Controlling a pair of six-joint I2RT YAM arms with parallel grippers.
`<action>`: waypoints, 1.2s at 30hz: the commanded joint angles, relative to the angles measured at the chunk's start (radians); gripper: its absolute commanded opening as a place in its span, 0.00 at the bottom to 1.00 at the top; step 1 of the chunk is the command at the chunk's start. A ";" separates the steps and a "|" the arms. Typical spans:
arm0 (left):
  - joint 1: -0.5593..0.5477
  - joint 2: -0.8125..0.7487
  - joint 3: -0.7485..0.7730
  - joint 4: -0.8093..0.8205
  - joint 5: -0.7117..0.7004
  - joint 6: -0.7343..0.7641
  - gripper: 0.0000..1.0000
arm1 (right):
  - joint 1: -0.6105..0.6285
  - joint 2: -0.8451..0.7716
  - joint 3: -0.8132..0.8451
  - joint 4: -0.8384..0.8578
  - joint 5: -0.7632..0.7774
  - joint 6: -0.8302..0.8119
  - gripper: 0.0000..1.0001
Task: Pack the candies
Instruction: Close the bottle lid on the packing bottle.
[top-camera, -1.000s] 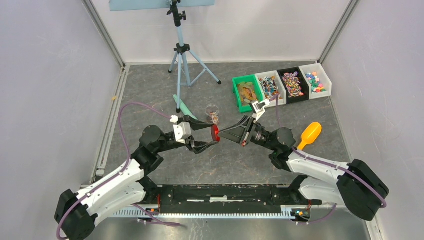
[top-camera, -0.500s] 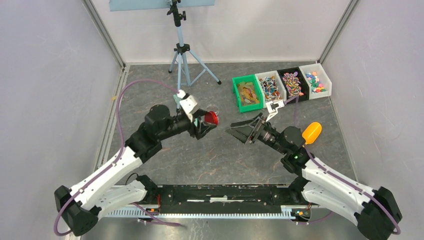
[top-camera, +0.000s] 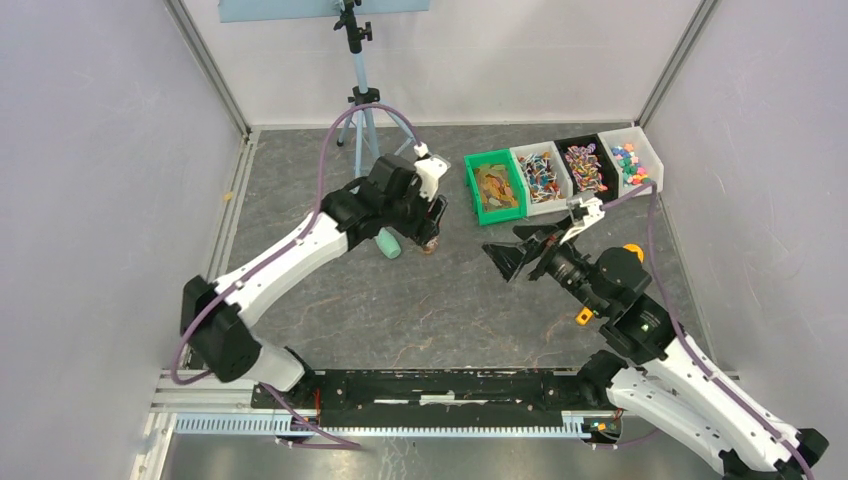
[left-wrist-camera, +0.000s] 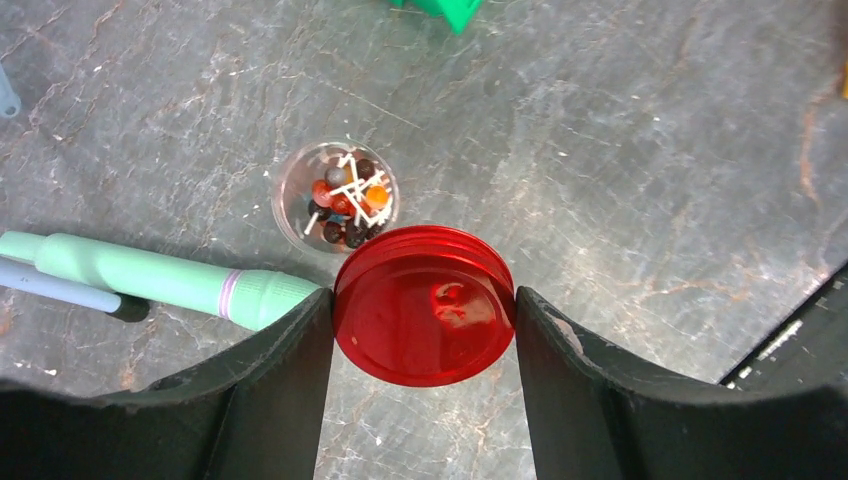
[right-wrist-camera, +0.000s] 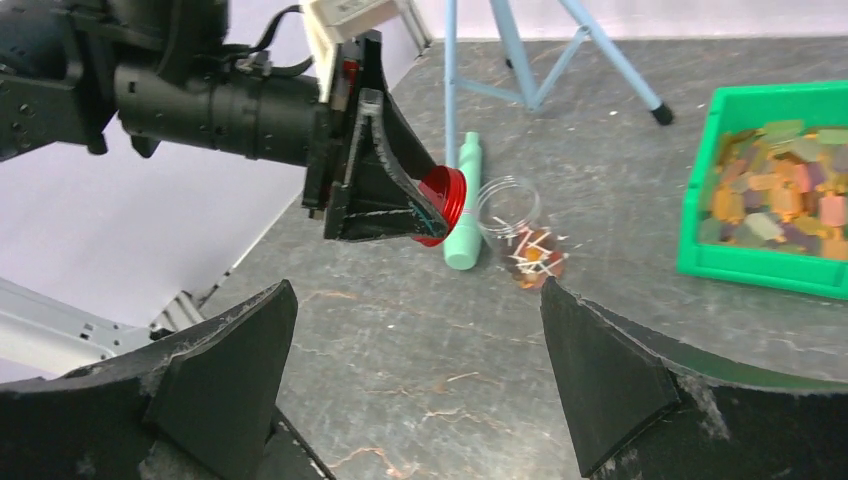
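A red round lid (left-wrist-camera: 424, 305) is clamped edge to edge in my left gripper (left-wrist-camera: 423, 297), which hangs just above and beside a small clear jar (left-wrist-camera: 337, 196). The jar stands upright and open, with candies (left-wrist-camera: 345, 200) on white sticks inside. In the top view the left gripper (top-camera: 430, 222) is over the jar (top-camera: 431, 244). More candies fill the bins (top-camera: 585, 167) at the back right. My right gripper (top-camera: 510, 255) is open and empty, well to the right of the jar, facing the lid (right-wrist-camera: 445, 200) and jar (right-wrist-camera: 520, 230).
A mint-green tool (top-camera: 388, 243) lies just left of the jar. A blue tripod (top-camera: 365, 100) stands behind the left arm. A green bin (top-camera: 495, 185) heads the row of bins. An orange scoop (top-camera: 632, 250) lies partly hidden behind the right arm.
The right gripper opened, let go of the red lid and drew back to the right. The left arm carried the lid away to the back, over the jar.
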 joint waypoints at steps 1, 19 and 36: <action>-0.001 0.110 0.153 -0.107 -0.096 0.012 0.60 | 0.000 -0.038 0.066 -0.143 0.101 -0.129 0.98; 0.018 0.413 0.450 -0.294 -0.127 0.001 0.62 | 0.000 -0.079 0.091 -0.212 0.145 -0.187 0.98; 0.056 0.494 0.495 -0.320 -0.099 0.006 0.67 | -0.001 -0.078 0.091 -0.209 0.155 -0.200 0.98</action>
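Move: Your left gripper holds the red lid. The open packing bottle stands about 7 cm ahead of it and 1 cm to its right, its middle some 12 cm below. The green baton lies around 11 cm ahead and 11 cm left, the green candy box roughly 18 cm ahead and 16 cm right, both some 16 cm below. From your right hand the bottle is about 15 cm ahead, 16 cm left and 21 cm below. Bring the left gripper forward about 6.5 cm and down about 6 cm, carrying the red lid to the bottle's mouth; quick at first, then easing. Tilt the wrist some 20 degrees so the fingers point more steeply down, and keep the pinch on the lid. Draw the open, empty right gripper about 4 cm right, away from the bottle, rolling it slightly. ##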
